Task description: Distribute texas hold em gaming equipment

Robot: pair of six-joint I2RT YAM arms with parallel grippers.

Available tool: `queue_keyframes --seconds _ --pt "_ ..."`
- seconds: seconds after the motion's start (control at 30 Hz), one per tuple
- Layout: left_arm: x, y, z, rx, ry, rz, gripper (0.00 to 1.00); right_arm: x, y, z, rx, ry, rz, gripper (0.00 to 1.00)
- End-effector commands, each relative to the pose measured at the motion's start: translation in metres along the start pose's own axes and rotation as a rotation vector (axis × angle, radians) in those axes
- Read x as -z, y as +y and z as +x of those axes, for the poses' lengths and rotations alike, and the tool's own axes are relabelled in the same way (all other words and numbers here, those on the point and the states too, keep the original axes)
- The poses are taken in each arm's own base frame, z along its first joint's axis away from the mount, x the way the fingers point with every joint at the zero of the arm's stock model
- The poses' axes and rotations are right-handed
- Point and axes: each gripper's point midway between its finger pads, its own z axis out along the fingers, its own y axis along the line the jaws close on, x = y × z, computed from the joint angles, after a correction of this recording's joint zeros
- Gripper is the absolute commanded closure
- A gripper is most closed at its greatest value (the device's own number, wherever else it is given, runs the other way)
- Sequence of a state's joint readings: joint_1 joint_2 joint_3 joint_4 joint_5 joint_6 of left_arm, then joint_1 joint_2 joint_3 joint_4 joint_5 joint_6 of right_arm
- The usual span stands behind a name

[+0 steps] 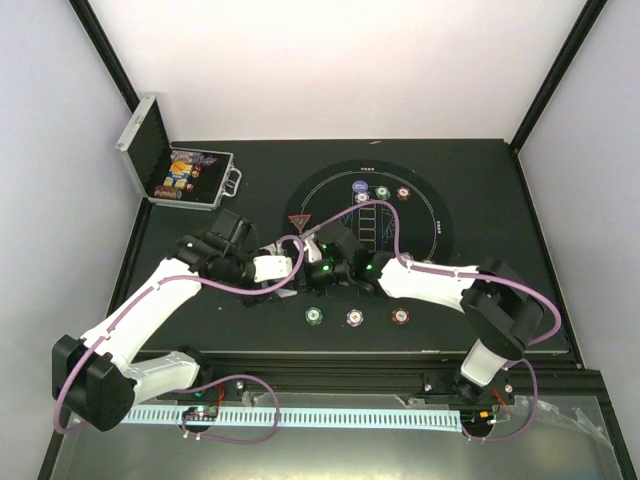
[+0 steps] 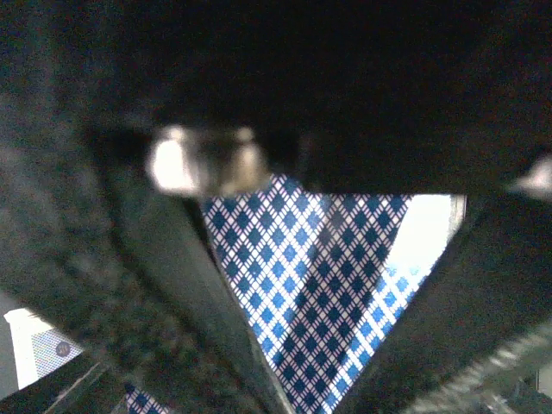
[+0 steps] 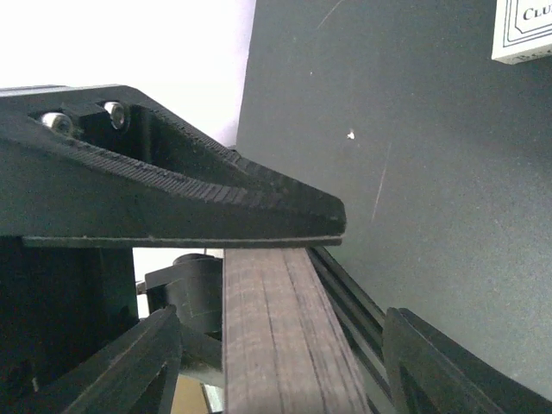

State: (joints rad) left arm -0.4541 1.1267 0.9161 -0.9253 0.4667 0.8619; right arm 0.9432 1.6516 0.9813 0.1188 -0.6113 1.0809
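My left gripper (image 2: 310, 379) is shut on a deck of playing cards (image 2: 319, 276) whose blue-and-white checked backs fill the gap between its fingers. In the right wrist view the deck's stacked edge (image 3: 276, 345) runs between my right gripper's (image 3: 280, 323) fingers, which stand open and apart from it on both sides. A finger of the left gripper (image 3: 172, 198) lies over the deck there. From above, the two grippers (image 1: 300, 262) (image 1: 325, 268) meet at mid-table. Green (image 1: 316, 316), white (image 1: 354, 318) and red (image 1: 400, 316) chips lie in a row in front of them.
Several more chips (image 1: 382, 191) lie at the top of the round printed mat (image 1: 440, 215). The open silver case (image 1: 185, 175) holding chips stands at the back left. A white card box (image 3: 526, 30) lies on the mat beyond the right gripper. A small red-edged triangle (image 1: 298, 221) stands near the left wrist.
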Motion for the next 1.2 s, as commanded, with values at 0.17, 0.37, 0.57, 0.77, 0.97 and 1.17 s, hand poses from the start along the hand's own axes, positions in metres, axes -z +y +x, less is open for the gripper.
queue_keyframes --seconds 0.17,0.37,0.57,0.77,0.97,1.17 --pt "0.011 0.0 -0.007 -0.032 -0.004 -0.01 0.98 -0.003 -0.017 -0.005 -0.022 -0.006 0.047 0.4" --pt "0.013 -0.001 -0.008 -0.035 -0.004 -0.012 0.98 0.007 -0.03 -0.004 -0.039 -0.027 0.08 0.44" --pt "0.012 0.002 -0.006 -0.031 0.004 -0.024 0.98 0.015 -0.034 -0.002 -0.032 -0.038 0.113 0.46" --pt "0.01 0.003 -0.003 -0.024 0.012 -0.029 0.98 0.022 -0.034 -0.001 -0.019 -0.046 0.137 0.48" --pt "0.005 0.005 0.005 -0.012 0.028 -0.032 0.98 0.03 -0.024 -0.004 0.014 -0.062 0.149 0.53" --pt "-0.002 0.006 0.012 0.01 0.037 -0.024 0.98 0.034 -0.018 -0.008 0.031 -0.066 0.161 0.59"
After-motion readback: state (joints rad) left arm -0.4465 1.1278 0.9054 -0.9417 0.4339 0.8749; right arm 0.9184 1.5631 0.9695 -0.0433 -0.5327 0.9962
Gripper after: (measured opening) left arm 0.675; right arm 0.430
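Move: The deck of cards is still clamped by its long edges in the left fingers, its middle about 3 cm right of the left hand point and 2 cm lower. From the open right fingers around its free end, the deck's middle is some 2 cm left, level in height. About 14 cm below the right hand, the card box lies 7 cm ahead and 8 cm left, the near green chip stack 5 cm back and 4 cm right. Down first by little more than 1 cm, then to the right by roughly 3 cm while climbing back to its starting height, the right hand draws back along the deck from the left hand, its fingers closing about a third of the way without clamping the deck. The left hand keeps its grip and stays nearly in place. ##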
